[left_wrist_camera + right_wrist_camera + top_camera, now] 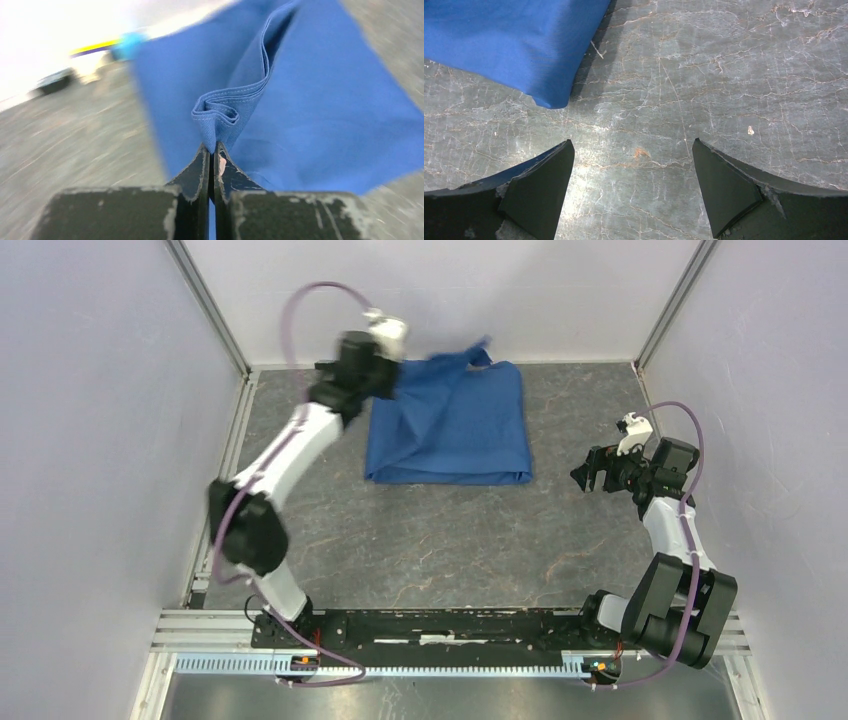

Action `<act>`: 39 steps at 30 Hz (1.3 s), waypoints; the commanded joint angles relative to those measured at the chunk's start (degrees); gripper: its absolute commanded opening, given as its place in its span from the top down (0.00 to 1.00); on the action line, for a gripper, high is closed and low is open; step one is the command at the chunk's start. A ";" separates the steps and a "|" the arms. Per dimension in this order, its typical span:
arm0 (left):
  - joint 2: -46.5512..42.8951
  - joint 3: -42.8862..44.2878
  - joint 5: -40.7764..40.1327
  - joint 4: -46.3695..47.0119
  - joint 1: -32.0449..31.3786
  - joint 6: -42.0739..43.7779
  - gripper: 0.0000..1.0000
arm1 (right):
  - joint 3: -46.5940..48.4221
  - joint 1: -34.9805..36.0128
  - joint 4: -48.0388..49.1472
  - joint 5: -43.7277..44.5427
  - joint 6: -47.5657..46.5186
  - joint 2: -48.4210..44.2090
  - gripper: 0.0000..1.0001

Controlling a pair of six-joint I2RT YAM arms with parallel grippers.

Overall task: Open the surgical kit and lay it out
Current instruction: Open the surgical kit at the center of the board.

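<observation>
The surgical kit (455, 430) lies as a folded blue cloth bundle at the back middle of the table, and whatever it wraps is hidden. My left gripper (400, 365) is at its back left corner, shut on a bunched fold of the blue cloth (220, 107), with that flap lifted off the bundle. In the left wrist view the left gripper (213, 147) pinches the hemmed edge between closed fingertips. My right gripper (592, 475) hovers open to the right of the bundle, apart from it. The right wrist view has the right gripper (633, 147) over bare table, the bundle's corner (519, 45) at upper left.
Pale walls with metal corner posts close in the grey marbled table (430, 540) on three sides. A metal rail (460, 625) carrying both arm bases runs along the near edge. Blurred small objects (95, 60) show near the back wall in the left wrist view.
</observation>
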 commanded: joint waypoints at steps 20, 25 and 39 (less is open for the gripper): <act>-28.00 -52.28 -0.61 19.72 71.15 16.46 0.10 | -0.02 1.78 0.42 -1.03 -0.87 -3.12 0.04; -32.63 -52.37 8.82 18.59 71.76 14.44 0.00 | 2.53 13.92 1.07 9.05 -6.52 -6.58 0.03; -44.69 -47.24 29.91 2.76 60.31 1.80 0.00 | 23.06 60.61 3.63 39.99 -25.01 13.63 0.05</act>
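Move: The open left side of the board, where the gripped blue flap is headed, lies about 37 cm to the left of the left hand, 6 cm back and 15 cm down. The folded blue kit's middle is some 9 cm to that hand's right and 3 cm back; the light-blue box is 13 cm ahead, 6 cm left, and the black box 12 cm ahead, 20 cm left. From the right hand, the kit's middle is roughly 32 cm left, 12 cm ahead, slightly below. The blue flap, still pinched by its edge, is swept quickly left over the board by the left hand, which rises slightly, then sinks and draws back, turning some 65 degrees counter-clockwise. Its fingers open wide late in the roughly 50 cm sweep, letting go; it then lifts and backs off rightward. The open right hand sets off late, about 25 cm left towards the kit, rising a little as it turns counter-clockwise and rolls. ##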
